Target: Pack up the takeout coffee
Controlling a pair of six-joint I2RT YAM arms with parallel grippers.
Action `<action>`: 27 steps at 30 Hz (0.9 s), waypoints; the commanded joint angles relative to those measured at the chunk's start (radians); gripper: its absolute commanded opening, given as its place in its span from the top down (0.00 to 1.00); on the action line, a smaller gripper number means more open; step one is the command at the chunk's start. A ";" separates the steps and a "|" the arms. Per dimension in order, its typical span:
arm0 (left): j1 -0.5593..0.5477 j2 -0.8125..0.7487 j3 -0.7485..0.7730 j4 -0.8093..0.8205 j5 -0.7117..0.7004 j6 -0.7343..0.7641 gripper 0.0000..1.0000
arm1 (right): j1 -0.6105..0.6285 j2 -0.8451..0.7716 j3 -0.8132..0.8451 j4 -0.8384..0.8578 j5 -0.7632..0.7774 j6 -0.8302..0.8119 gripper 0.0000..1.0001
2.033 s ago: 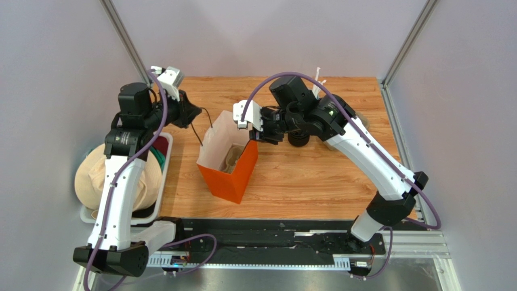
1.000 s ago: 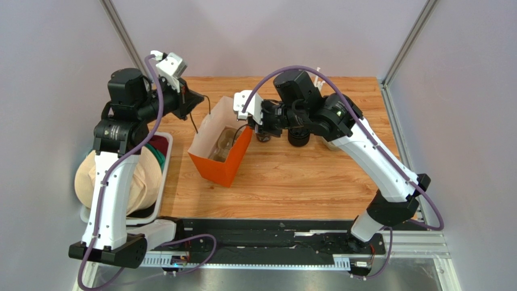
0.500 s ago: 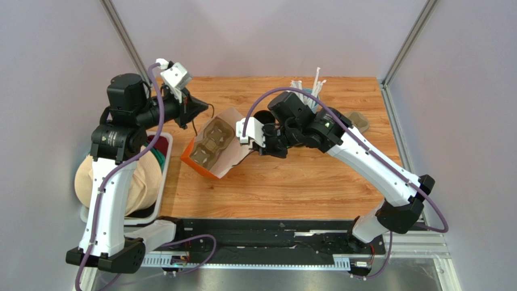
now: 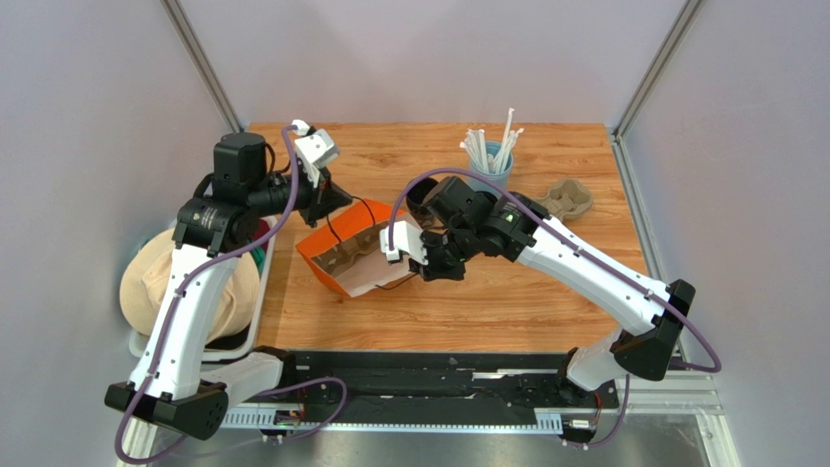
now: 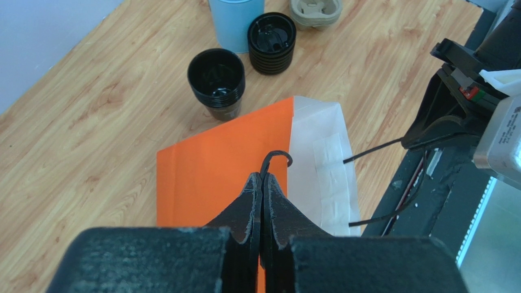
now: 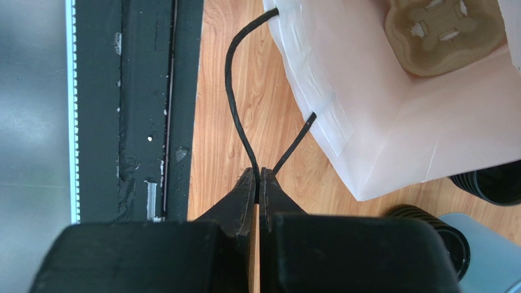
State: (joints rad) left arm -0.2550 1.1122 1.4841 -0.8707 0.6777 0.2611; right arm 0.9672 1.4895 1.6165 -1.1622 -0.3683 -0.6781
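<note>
The orange paper bag [image 4: 336, 251] is held tilted by its handles, mouth towards the near edge, with a cardboard cup tray [image 4: 357, 255] inside it. My left gripper [image 4: 338, 197] is shut on one black cord handle [image 5: 276, 157] above the bag's orange wall [image 5: 214, 177]. On the near side, my right gripper [image 6: 257, 173] is shut on the other cord handle [image 6: 235, 116], beside the bag's white inside [image 6: 391, 128]. A stack of empty dark cups stands behind the bag [image 4: 419, 189]. A stack of black lids [image 5: 271, 40] stands next to it.
A pale blue cup of white straws [image 4: 490, 156] and a second cardboard tray [image 4: 568, 199] stand at the back right. A white bin [image 4: 261, 302] with a tan cloth bundle [image 4: 161, 282] sits left of the table. A black rail [image 4: 438, 384] runs along the near edge.
The bag has gone from upright to tilted. Both grippers moved with its handles, the left rightwards and the right towards the near edge, uncovering the straw cup.
</note>
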 commanded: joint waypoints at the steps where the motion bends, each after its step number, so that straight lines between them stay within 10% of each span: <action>1: -0.007 -0.011 0.021 -0.033 0.022 0.058 1.00 | 0.039 -0.035 -0.027 -0.008 -0.015 -0.005 1.00; 27: -0.010 -0.032 -0.007 -0.149 0.103 0.193 1.00 | 0.136 -0.009 -0.162 -0.090 0.025 -0.078 1.00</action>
State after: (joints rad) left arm -0.2615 1.1053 1.4853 -0.9993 0.7559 0.3935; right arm 1.0924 1.4876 1.4658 -1.2636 -0.3706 -0.7540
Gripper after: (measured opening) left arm 0.017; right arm 0.011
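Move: Both hands already hold the orange bag by its handles. Its middle is about 17 cm below the left hand, 1 cm ahead and 2 cm to its right. From the right hand the bag lies some 10 cm ahead, 13 cm to the left and 5 cm below. The black cup stands about 25 cm ahead of the right hand, 1 cm to its right and 10 cm lower, with the black lids roughly 14 cm right of the cup and 2 cm nearer. Keeping the handles pinched, the right hand pulls back about 6 cm while sinking; the left follows some 3 cm. ##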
